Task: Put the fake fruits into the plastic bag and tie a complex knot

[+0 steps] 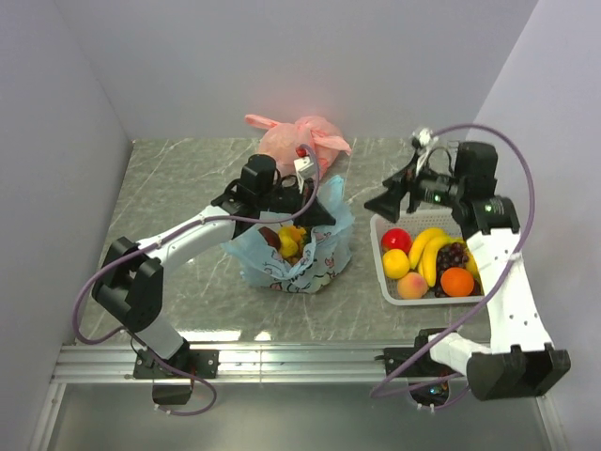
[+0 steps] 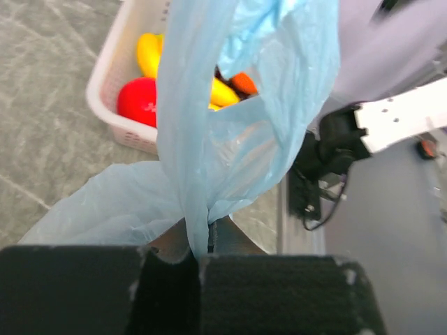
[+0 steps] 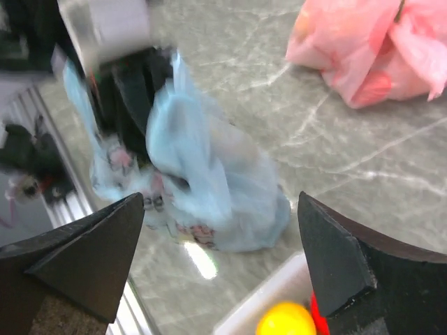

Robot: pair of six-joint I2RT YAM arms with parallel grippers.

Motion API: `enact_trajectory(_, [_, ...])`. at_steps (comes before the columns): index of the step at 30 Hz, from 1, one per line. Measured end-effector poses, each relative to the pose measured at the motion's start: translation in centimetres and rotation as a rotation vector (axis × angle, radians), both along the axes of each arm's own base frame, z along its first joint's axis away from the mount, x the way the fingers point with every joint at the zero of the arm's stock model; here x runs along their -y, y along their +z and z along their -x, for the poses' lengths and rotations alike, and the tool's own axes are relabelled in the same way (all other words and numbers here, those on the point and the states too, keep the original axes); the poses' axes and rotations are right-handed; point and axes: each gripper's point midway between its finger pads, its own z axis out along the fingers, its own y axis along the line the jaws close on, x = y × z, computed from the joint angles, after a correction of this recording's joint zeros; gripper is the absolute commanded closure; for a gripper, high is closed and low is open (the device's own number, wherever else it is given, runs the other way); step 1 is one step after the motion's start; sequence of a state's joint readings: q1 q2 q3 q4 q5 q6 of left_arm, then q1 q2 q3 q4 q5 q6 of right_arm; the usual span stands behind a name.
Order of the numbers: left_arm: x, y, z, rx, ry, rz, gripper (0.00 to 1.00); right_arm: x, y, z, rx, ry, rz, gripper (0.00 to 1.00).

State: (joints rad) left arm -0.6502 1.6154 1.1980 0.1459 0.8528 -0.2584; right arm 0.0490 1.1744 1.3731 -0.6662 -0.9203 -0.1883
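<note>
The light-blue plastic bag (image 1: 324, 258) stands mid-table with yellow and dark fake fruits (image 1: 289, 241) inside it. My left gripper (image 1: 299, 199) is over its mouth, shut on a gathered strip of the bag (image 2: 237, 105); the film runs down between the closed fingers at the left gripper (image 2: 199, 255). More fake fruits lie in the white basket (image 1: 379, 258): a red one (image 1: 395, 239), bananas (image 1: 429, 250), an orange (image 1: 457, 281) and a peach (image 1: 411, 286). My right gripper (image 1: 383, 202) hangs open above the basket's left end, empty, facing the bag (image 3: 202, 188); the right gripper (image 3: 223, 265) holds nothing.
A pink-orange knotted bag (image 1: 296, 141) sits behind the blue one, also the pink bag (image 3: 370, 56) in the right wrist view. Walls close in the table on the left, back and right. The metal rail (image 1: 282, 362) runs along the near edge.
</note>
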Motion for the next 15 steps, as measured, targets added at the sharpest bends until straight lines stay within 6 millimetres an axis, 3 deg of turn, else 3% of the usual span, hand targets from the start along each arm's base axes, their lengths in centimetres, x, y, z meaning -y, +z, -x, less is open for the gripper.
enact_trajectory(5, [-0.4, 1.3, 1.5, -0.02, -0.082, 0.039, 0.97, -1.1, -3.9, 3.1, 0.011, 0.114, -0.021, 0.02])
enact_trajectory(9, [-0.5, 1.4, 2.3, -0.04, -0.125, 0.044, 0.97, -2.8, -5.2, 2.6, 0.027, 0.202, -0.034, 0.07])
enact_trajectory(12, [-0.5, 1.4, 2.7, -0.049, -0.143, 0.046, 0.97, -3.9, -6.3, 1.9, 0.036, 0.24, -0.039, 0.18])
enact_trajectory(15, [-0.6, 1.4, 2.8, -0.051, -0.151, 0.046, 0.96, -5.3, -7.2, 1.6, 0.037, 0.281, -0.039, 0.38])
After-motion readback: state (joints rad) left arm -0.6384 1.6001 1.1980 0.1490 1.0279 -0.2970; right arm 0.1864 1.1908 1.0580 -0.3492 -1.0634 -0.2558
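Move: The loose end of the blue plastic bag stands out of the left fingers' pinch, about 8 cm to the right hand's left, 2 cm back and 6 cm below it. From the left hand it is some 4 cm to the right, 2 cm forward and 4 cm higher. The red apple in the crate is about 8 cm right of the right hand, 5 cm back and 18 cm down. The pink bag is some 17 cm left, 18 cm forward and 18 cm down. The blue bag's bunched neck stays pinched in the shut left fingers, which draw it back about 3 cm and slightly up. Towards the loose end comes the right hand, sinking about 7 cm, first easing back and then swinging left some 5 cm, turning about 15 degrees counter-clockwise; its wide-open fingers begin to close late, with no grip visible yet. ##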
